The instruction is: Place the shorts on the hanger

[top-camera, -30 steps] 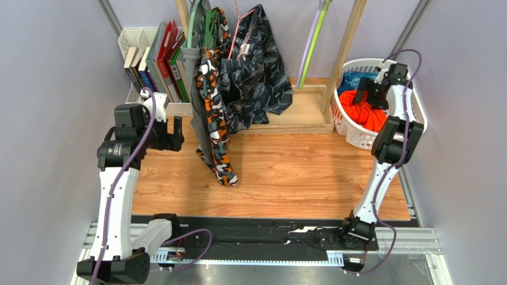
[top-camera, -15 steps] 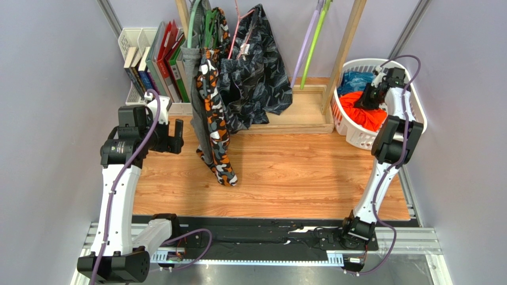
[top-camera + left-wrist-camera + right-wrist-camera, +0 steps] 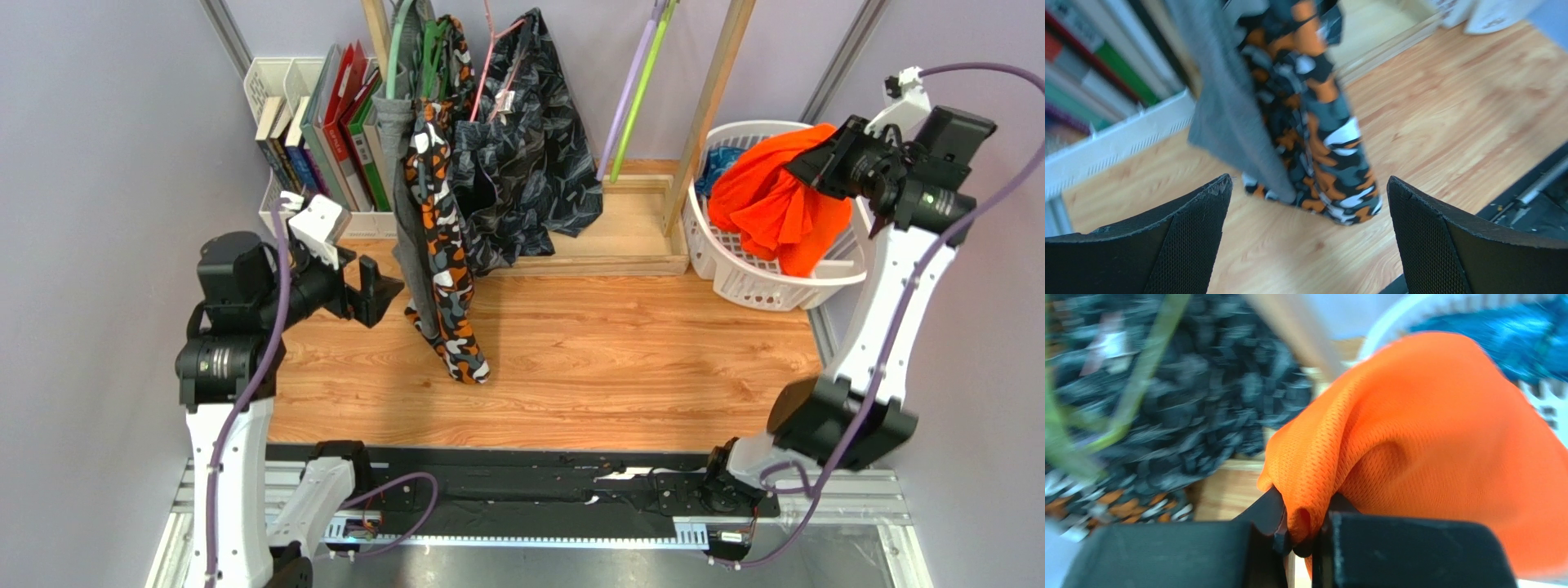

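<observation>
The bright orange mesh shorts (image 3: 779, 202) hang bunched above the white laundry basket (image 3: 761, 289), their lower folds draped over its rim. My right gripper (image 3: 824, 157) is raised at the far right and shut on a pinch of the orange fabric (image 3: 1438, 447), with mesh squeezed between the fingertips of this gripper (image 3: 1306, 523). The lime-green hanger (image 3: 645, 88) hangs at the back from the wooden rack. My left gripper (image 3: 375, 289) stands open at the left, beside the hanging camo garment (image 3: 1321, 141), with nothing between the fingers of this gripper (image 3: 1308, 184).
A lavender hanger (image 3: 627, 92) hangs next to the green one. Black patterned shorts (image 3: 528, 147) and a grey garment hang on the rack, whose wooden post (image 3: 721, 80) stands by the basket. Books (image 3: 325, 123) fill a white bin at back left. A blue garment (image 3: 724, 165) lies in the basket.
My right gripper dipped into the basket, shut on the orange shorts and lifted them up and rightward. The left arm shifted slightly toward the camo garment, still open.
</observation>
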Available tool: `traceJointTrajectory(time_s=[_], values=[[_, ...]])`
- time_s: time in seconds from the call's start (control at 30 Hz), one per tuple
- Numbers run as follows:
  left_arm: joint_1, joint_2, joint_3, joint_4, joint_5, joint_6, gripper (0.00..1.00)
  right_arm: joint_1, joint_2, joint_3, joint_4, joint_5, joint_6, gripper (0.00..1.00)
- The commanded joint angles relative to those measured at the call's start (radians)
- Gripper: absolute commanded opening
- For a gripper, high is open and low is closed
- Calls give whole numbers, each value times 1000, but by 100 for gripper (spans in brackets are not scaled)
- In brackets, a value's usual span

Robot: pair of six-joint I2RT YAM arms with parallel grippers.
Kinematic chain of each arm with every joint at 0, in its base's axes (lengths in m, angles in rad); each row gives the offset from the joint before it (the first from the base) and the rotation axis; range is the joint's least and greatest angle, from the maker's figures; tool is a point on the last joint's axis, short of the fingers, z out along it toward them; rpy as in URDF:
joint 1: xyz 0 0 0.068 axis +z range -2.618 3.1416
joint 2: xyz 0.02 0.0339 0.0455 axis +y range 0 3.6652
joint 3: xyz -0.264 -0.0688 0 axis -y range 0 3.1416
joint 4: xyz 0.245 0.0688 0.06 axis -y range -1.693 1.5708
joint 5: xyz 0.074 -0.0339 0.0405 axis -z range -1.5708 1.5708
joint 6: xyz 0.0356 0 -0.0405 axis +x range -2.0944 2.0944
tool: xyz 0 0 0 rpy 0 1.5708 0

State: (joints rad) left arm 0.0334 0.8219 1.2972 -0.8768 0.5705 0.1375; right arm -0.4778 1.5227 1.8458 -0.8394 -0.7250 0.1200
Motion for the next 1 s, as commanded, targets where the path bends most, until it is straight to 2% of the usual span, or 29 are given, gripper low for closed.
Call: traceJointTrajectory(time_s=[0.0, 0.23, 0.33, 0.37, 0.47, 0.5, 0.53, 0.57, 0.63, 0.67, 0.7, 0.8, 0.83, 0.87, 0.97], values=[[5, -58, 22, 128, 282, 4, 98, 15, -183, -75, -1, -189, 115, 0], [0, -81, 14, 121, 495, -16, 96, 74, -398, -163, 89, -298, 305, 0], [-24, -84, 2, 84, 490, 26, 96, 148, -467, -299, 125, -300, 329, 0], [-30, -81, 1, 64, 480, 86, 96, 175, -493, -347, 137, -291, 326, 0], [-148, -50, 11, -48, 396, 242, 96, 321, -506, -497, 125, -231, 253, 0], [-212, -35, 8, -72, 370, 272, 96, 378, -498, -529, 103, -202, 154, 0], [-243, -27, -2, -105, 320, 298, 97, 383, -489, -566, 76, -150, 101, 5], [-269, -23, -10, -116, 299, 333, 97, 374, -475, -618, -5, -105, 40, 28], [-338, -12, -42, -140, 263, 364, 99, 346, -405, -660, -88, 32, -140, 39], [-364, -10, -55, -145, 250, 394, 99, 320, -372, -687, -154, 41, -195, 46], [-387, -7, -79, -149, 224, 407, 99, 264, -322, -689, -183, 47, -233, 48], [-461, 0, -110, -151, 203, 451, 99, 228, -268, -668, -257, 64, -327, 55], [-474, 5, -131, -143, 209, 456, 99, 229, -272, -663, -253, 56, -345, 65], [-486, 9, -142, -137, 215, 464, 99, 232, -283, -665, -242, 59, -379, 81], [-491, 28, -180, -76, 226, 443, 99, 312, -364, -686, -204, 78, -495, 82]])
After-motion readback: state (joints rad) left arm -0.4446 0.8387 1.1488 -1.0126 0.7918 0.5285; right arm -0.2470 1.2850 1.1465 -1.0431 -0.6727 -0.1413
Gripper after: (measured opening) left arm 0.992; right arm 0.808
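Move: I already hold the orange shorts in my right hand, their bulk hanging about 10 cm below. The clear table between the rack and my arms is about 12 cm back, 21 cm left and 36 cm below this hand. The laundry basket is some 15 cm ahead, 9 cm right; the rack's right post foot 12 cm ahead, 10 cm left. From my left hand that clear spot is 4 cm ahead, 34 cm right, and the camo leg's hem about 11 cm right, level. I swing the shorts away from the basket with my right hand, about 15 cm back and 18 cm left, rising at first, turning counter-clockwise. Then I open my fingers and sweep steeply down, tipping them downward and easing back right. My open left hand draws back and right about 10 cm each, first rising, then sinking, while turning some 45 degrees clockwise. ##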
